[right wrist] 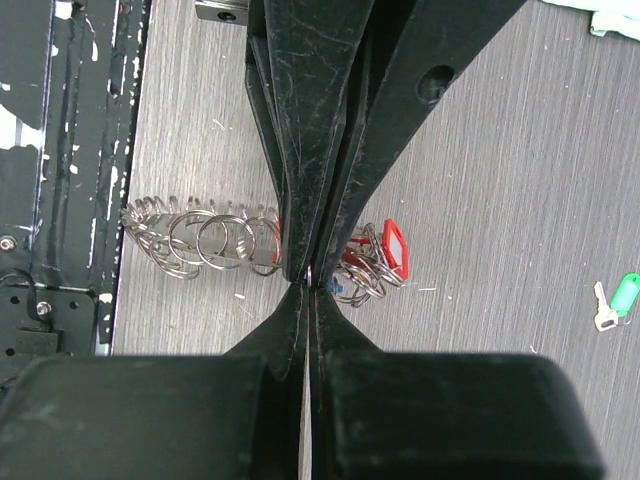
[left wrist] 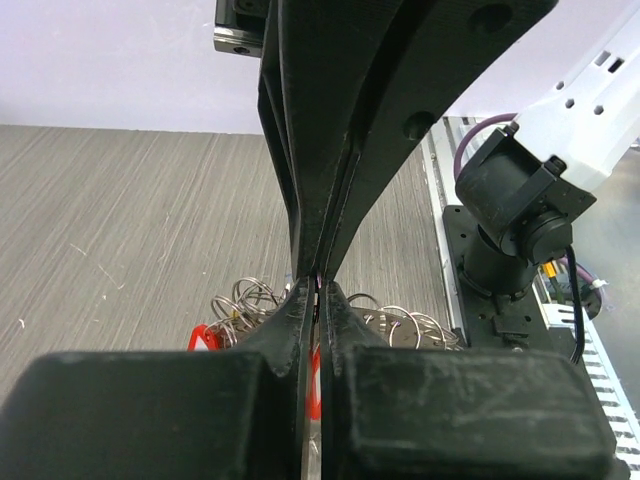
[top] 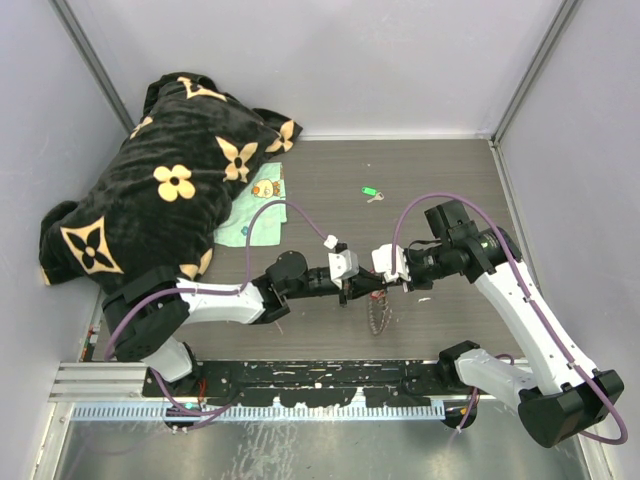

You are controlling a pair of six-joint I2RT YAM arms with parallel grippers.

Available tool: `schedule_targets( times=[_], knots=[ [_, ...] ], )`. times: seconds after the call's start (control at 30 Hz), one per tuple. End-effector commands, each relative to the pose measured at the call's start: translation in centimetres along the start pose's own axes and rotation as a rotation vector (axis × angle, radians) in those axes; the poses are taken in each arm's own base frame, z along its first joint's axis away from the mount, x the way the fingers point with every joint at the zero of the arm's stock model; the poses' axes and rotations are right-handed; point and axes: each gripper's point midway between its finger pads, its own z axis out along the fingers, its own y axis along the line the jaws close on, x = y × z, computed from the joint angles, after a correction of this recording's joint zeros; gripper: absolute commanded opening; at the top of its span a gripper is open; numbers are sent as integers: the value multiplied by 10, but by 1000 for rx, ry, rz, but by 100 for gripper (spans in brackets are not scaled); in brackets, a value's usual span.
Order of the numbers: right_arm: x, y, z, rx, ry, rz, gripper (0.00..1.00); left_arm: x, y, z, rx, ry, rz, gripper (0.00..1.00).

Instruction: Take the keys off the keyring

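Note:
The keyring (top: pixel 378 315) is a bunch of silver wire rings that hangs between the two grippers, well above the table. In the right wrist view the keyring (right wrist: pixel 200 240) stretches left of the fingers, and a red tag (right wrist: pixel 393 250) sits on its right end. My right gripper (right wrist: pixel 308 288) is shut on a thin ring of it. My left gripper (left wrist: pixel 318 285) is shut tip to tip against the right one. A silver strip and a red tag (left wrist: pixel 316 370) show in the slit between its fingers. From above, the left gripper (top: pixel 358 288) and right gripper (top: pixel 376 284) meet mid-table.
A loose key with a green tag (top: pixel 371 192) lies on the table farther back; it also shows as the green-tagged key (right wrist: pixel 618 298). A black flowered blanket (top: pixel 160 200) and a pale green cloth (top: pixel 250 215) cover the back left. The black base rail (top: pixel 330 380) runs along the near edge.

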Motion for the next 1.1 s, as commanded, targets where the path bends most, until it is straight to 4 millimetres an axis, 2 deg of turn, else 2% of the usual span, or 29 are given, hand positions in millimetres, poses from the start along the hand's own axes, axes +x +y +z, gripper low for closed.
schedule_targets(
  times=[0.0,0.17,0.33,0.47,0.77,0.97,1.07],
  knots=[
    [-21,-3,-1,16,-82,-41,1,-19,2,8,19,-29,48,0],
    [-23,-4,-2,33,-93,-1,3,-24,5,3,-6,-41,48,0],
    [-27,-6,0,68,-131,88,21,-42,10,-8,-65,-137,49,0],
    [-31,-9,-5,107,-188,143,34,-55,9,-16,-67,-198,45,0],
    [-75,-2,-36,100,-460,192,58,-99,2,-40,-61,-400,8,0],
    [-96,0,-48,55,-555,236,60,-127,-4,-53,-55,-464,-8,0],
    [-109,-1,-56,31,-592,239,61,-149,-8,-62,-50,-517,-13,0]
  ],
)
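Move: At the meeting fingertips of both hands sits a small wire ring of the keyring. From either hand, the keyring's holed metal plate has its middle about 5 cm back, 1 cm to the right and 4 cm below. A red tag hangs some 3 cm ahead and 2 cm below, about level sideways. The loose key with the green tag lies on the table roughly 23 cm ahead of both, 1 cm right and 18 cm down. Handing the keyring over to the left fingers, which stay shut on its small ring: the right fingers open wide and let go, then the right hand rises about 7 cm, easing slightly left and back as its fingers swing up from their slant by some 30 degrees. The left hand dips a little and draws left about 5 cm, then lifts clearly, its fingertips tilting up. ##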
